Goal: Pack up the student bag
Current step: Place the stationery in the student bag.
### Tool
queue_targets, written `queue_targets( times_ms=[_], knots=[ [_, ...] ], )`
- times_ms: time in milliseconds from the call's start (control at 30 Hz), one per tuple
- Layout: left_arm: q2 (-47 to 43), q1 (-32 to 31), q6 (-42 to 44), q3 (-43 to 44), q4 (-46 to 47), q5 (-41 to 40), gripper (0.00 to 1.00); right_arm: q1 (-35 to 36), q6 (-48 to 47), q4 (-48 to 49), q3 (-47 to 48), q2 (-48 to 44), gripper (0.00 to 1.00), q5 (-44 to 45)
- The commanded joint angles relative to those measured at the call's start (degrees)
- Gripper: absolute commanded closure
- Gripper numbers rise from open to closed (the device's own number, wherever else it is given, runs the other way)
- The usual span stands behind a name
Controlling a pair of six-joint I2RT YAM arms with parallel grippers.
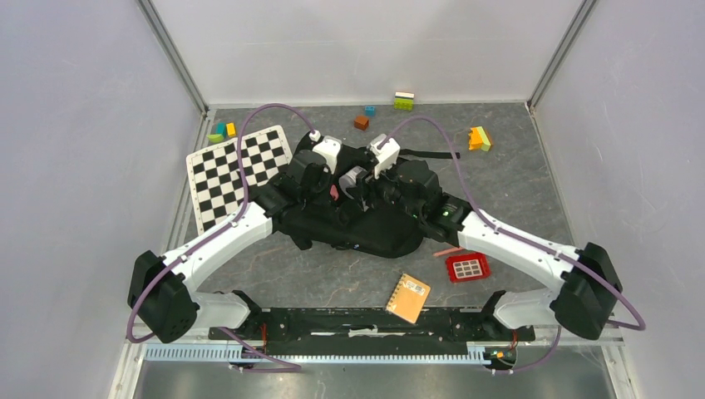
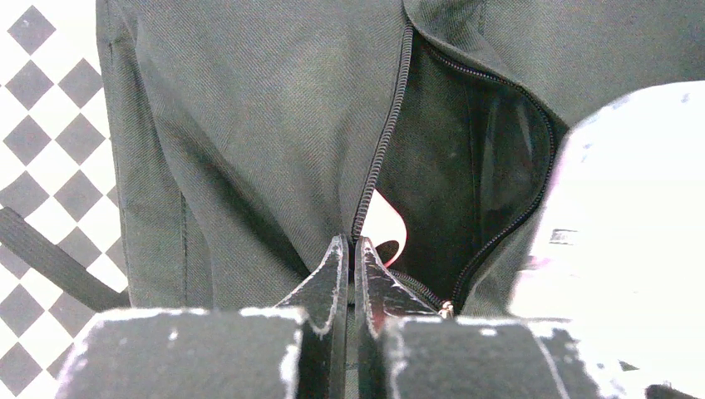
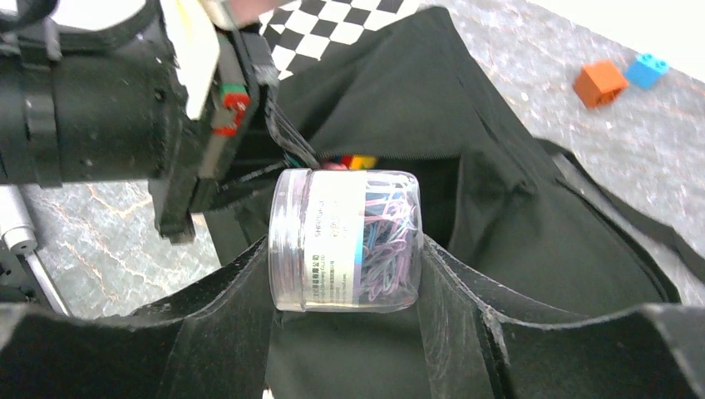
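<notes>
The student bag [image 1: 366, 229] is a large black backpack lying in the middle of the table. Its zipped pocket [image 2: 465, 166] gapes open, and something white with a red rim [image 2: 387, 226] shows inside. My left gripper [image 2: 350, 243] is shut on the bag's fabric at the zipper edge, at the near end of the opening. My right gripper [image 3: 347, 249] is shut on a clear jar of coloured paper clips [image 3: 345, 237], held on its side just above the bag [image 3: 515, 183] next to the opening. From above, both grippers [image 1: 312, 179] [image 1: 366, 179] meet over the bag's far half.
A checkerboard [image 1: 237, 170] lies partly under the bag's left side. An orange notebook [image 1: 408, 298] and a red calculator-like item [image 1: 467, 268] sit near the front. Toy bricks [image 1: 404, 100] [image 1: 479, 139] [image 1: 362, 122] [image 1: 222, 130] are scattered along the back. Walls close in three sides.
</notes>
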Motion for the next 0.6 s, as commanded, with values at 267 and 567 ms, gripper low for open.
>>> queue_targets(
  times_ms=[267, 567],
  knots=[
    [-1.5, 0.0, -2.2, 1.2, 2.2, 0.3, 0.98, 0.3, -4.0, 12.8, 1.4, 11.2, 0.55, 2.9],
    [-2.4, 0.0, -2.7, 1.1, 2.6, 2.0, 0.98, 0.2, -5.8, 20.4, 1.5, 18.3, 0.55, 8.8]
  ],
)
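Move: The open mouth of the student bag lies about 4 cm ahead of the right hand with its clip jar, 3 cm left and some 9 cm below. The pink pencil case inside it is about 1 cm ahead, 6 cm left and 11 cm down, and the orange brick on the table some 24 cm ahead, level sideways and 22 cm down. From the left hand the mouth is about 4 cm ahead, 5 cm right and 2 cm lower. Right hand lowers the jar about 7 cm and forward-left into the bag's mouth; left still pinches its edge. ##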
